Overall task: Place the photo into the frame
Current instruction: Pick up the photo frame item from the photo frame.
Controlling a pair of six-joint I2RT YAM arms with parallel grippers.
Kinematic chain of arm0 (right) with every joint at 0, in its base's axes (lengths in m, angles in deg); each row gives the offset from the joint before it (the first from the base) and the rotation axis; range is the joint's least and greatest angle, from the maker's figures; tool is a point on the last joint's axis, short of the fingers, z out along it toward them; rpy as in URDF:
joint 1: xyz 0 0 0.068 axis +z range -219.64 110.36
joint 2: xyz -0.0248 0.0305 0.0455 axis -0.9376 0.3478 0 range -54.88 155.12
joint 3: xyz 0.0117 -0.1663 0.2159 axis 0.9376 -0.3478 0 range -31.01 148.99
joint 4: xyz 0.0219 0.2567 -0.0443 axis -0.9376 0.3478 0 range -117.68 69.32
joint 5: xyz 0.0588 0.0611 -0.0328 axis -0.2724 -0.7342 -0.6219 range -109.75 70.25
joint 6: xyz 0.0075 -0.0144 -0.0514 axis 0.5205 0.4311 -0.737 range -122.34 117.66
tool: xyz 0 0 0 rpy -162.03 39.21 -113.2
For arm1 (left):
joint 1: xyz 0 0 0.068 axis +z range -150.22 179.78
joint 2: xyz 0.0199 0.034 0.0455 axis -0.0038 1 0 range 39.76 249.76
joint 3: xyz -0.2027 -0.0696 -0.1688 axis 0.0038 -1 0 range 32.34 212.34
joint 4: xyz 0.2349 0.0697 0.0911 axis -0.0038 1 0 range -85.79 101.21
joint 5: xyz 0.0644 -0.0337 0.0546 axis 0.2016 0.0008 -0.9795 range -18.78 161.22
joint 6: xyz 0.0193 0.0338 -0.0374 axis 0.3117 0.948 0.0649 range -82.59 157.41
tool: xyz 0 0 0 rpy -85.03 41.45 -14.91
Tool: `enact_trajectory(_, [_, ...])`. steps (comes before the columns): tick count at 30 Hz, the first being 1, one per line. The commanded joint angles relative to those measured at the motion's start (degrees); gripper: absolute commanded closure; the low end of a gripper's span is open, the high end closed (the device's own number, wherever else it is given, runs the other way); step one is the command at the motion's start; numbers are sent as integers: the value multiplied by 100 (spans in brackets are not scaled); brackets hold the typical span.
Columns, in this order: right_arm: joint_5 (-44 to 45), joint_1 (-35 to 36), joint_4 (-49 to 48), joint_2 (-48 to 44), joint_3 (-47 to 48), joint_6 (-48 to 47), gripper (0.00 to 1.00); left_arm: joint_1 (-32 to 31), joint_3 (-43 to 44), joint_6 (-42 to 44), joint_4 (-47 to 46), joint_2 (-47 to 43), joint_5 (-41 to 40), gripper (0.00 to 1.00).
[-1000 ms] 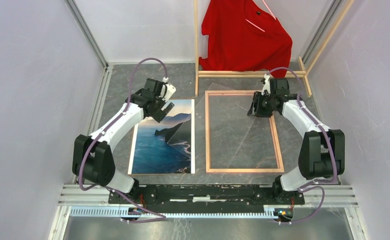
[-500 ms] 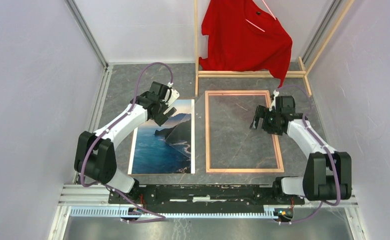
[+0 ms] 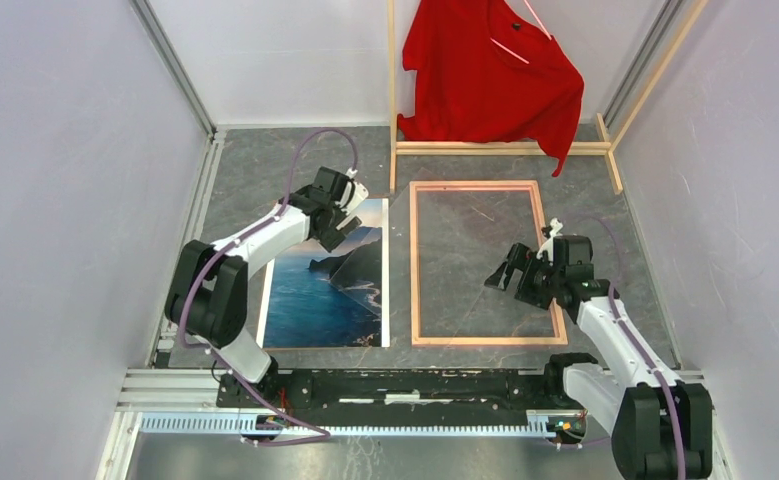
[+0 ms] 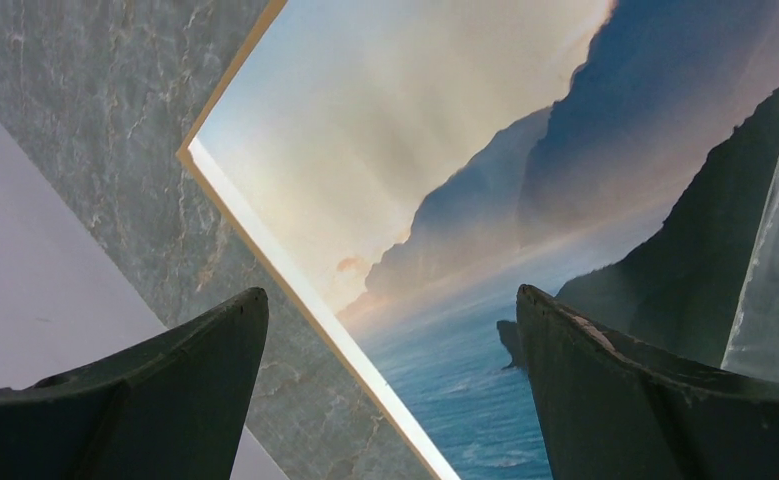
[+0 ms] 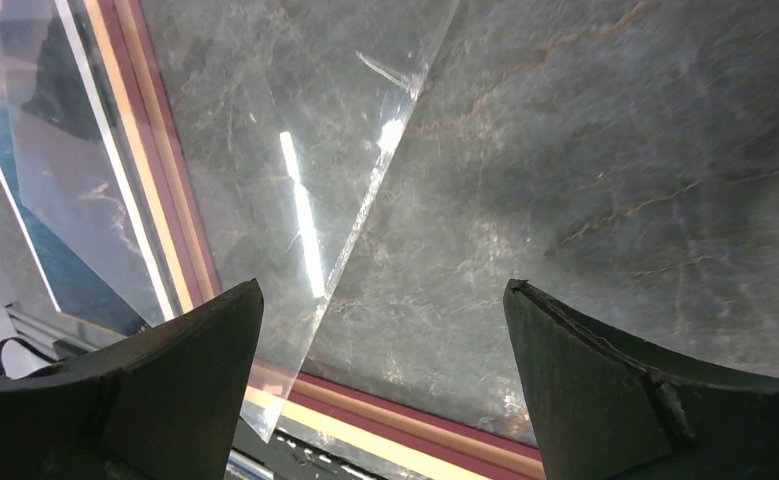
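Observation:
The photo, a seascape print, lies flat and face up to the left of the frame. The frame is thin-railed and lies flat on the grey marble floor. My left gripper hovers open over the photo's far part. In the left wrist view the photo's pale edge runs between the spread fingers. My right gripper is open above the frame's near right area, holding nothing. The right wrist view shows the frame's near rail below the fingertips.
A clear sheet lies skewed across the frame's left rail and onto the photo. A wooden rack with a red shirt stands just beyond the frame. Walls close in on both sides.
My right gripper opened, letting go of the clear sheet, and drew back from the frame's far right corner toward its near right. The left gripper shifted slightly right over the photo's top.

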Motion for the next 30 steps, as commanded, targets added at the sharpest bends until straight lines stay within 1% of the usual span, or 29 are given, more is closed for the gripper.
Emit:
enact_trajectory(1, [-175,208,-199,-92,-239,533,2,-224,116,-126,-535,200,-224,0])
enact_trajectory(7, [-47,803,-374,-60,-409,960,2,-433,-138,-152,-738,295,-284,0])
enact_trajectory(15, [-4,1364,-1286,28,-1019,1855,2,-658,-441,-230,-894,349,-340,0])
enact_trajectory(22, [97,1745,-2254,101,-1632,2745,4,-771,-527,-251,-899,393,-373,0])
enact_trajectory(30, [19,1879,-3909,152,-2410,3656,4,-861,-566,-243,-837,417,-366,0])
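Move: Below the right hand and about 10 cm back and 10 cm to its left lies the clear sheet's near right corner, some 6 cm lower. The pink-and-wood frame's middle is about 10 cm ahead and 3 cm left, its near left corner 11 cm back and 19 cm left. From the left hand, the sheet's near left corner is roughly 9 cm back, 2 cm left and 9 cm down; the photo's middle lies 6 cm back and 6 cm left. Sweeping about 9 cm left over the frame's opening and first 3 cm back, the open right hand sinks slightly towards the clear sheet's near right corner, rolling some 20 degrees so its fingers point flatter and more leftward. The left hand, also open, sinks and shifts right, about 4 cm each, over the photo beside the sheet's left edge. ##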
